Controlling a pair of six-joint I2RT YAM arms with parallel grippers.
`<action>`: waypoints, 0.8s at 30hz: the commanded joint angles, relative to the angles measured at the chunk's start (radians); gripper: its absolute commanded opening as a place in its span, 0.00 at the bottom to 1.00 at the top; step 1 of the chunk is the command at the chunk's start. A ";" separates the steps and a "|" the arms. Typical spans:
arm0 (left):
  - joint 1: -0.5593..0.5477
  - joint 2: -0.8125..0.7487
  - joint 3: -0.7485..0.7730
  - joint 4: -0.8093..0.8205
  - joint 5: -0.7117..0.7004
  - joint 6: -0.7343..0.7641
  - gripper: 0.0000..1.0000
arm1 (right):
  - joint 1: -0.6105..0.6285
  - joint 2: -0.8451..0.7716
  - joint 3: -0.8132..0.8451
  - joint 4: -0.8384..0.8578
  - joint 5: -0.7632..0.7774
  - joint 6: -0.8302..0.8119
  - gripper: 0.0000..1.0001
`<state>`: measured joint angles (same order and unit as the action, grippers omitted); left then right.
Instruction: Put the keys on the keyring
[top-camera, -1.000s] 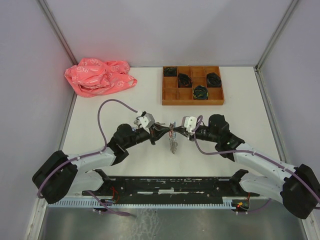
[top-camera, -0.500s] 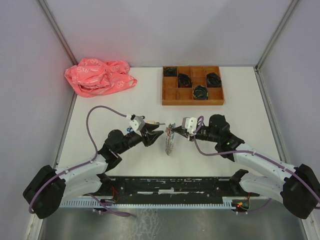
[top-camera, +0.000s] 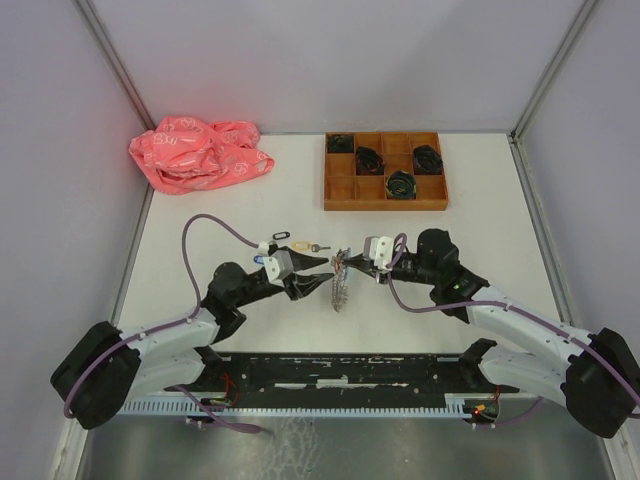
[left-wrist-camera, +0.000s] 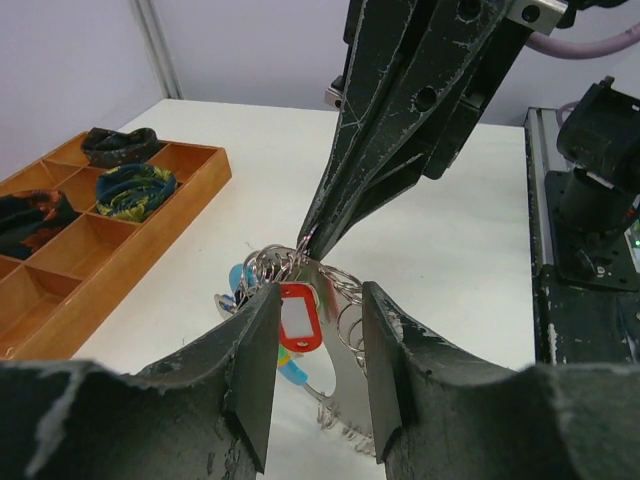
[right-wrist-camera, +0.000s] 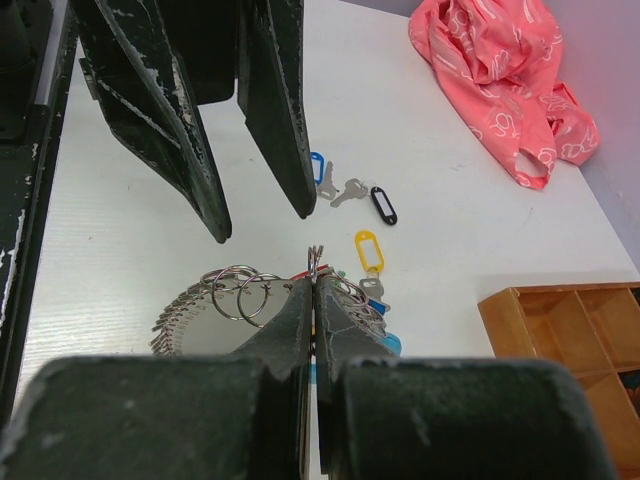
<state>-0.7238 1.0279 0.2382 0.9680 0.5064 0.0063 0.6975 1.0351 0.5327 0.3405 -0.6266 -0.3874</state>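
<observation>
My right gripper (top-camera: 346, 262) (right-wrist-camera: 315, 272) is shut on the top of the keyring (top-camera: 338, 290) (right-wrist-camera: 232, 296), which hangs from it well above the table as a fan of silvery rings. A red-tagged key (left-wrist-camera: 299, 315) hangs among the rings. My left gripper (top-camera: 320, 281) (left-wrist-camera: 318, 300) is open just left of the keyring, its fingers (left-wrist-camera: 252, 370) on either side of the red tag without touching it. Loose keys lie on the table: a yellow-tagged one (right-wrist-camera: 367, 250) (top-camera: 303, 245), a blue-tagged one (right-wrist-camera: 318, 170) and a black-tagged one (right-wrist-camera: 383, 205).
A wooden compartment tray (top-camera: 340, 190) (left-wrist-camera: 180, 190) holding black coiled bundles stands at the back right. A crumpled pink bag (top-camera: 198, 152) (right-wrist-camera: 500, 70) lies at the back left. Grey walls close in the table on three sides.
My left gripper has opened and drawn back to the left from the keyring. The loose keys behind it have come into view. The right gripper holds still.
</observation>
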 joint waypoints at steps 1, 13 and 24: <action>0.002 0.045 0.049 0.118 0.054 0.121 0.45 | 0.000 -0.019 0.057 0.043 -0.039 -0.012 0.01; 0.001 0.136 0.105 0.114 0.102 0.136 0.37 | -0.001 -0.027 0.072 0.025 -0.050 -0.015 0.01; 0.000 0.135 0.121 0.059 0.111 0.154 0.12 | 0.000 -0.030 0.081 0.013 -0.061 -0.008 0.01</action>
<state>-0.7238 1.1713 0.3180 1.0229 0.5869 0.1013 0.6975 1.0328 0.5465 0.2981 -0.6567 -0.3973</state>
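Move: The small metal ring of the keyring that my right fingertips already hold is about 2 cm to the right of my open left fingers, 1 cm ahead and nearly level with them. The red tag hangs roughly 3 cm below that ring. The grey coil-edged piece is some 3 cm right of my left hand, 3 cm back and 5 cm down. On the table, the yellow tag is about 7 cm left, 5 cm ahead and 15 cm below. From my right hand, the ring is about 1 cm to the left. I bring my left hand about 2 cm right and slightly forward to the metal ring at my right fingertips, tipping its fingers up some 5 degrees. The half-open fingers close gradually on the way, then faster once I am there, until their tips come around the ring. My right hand keeps its pinch and stays almost in place. ##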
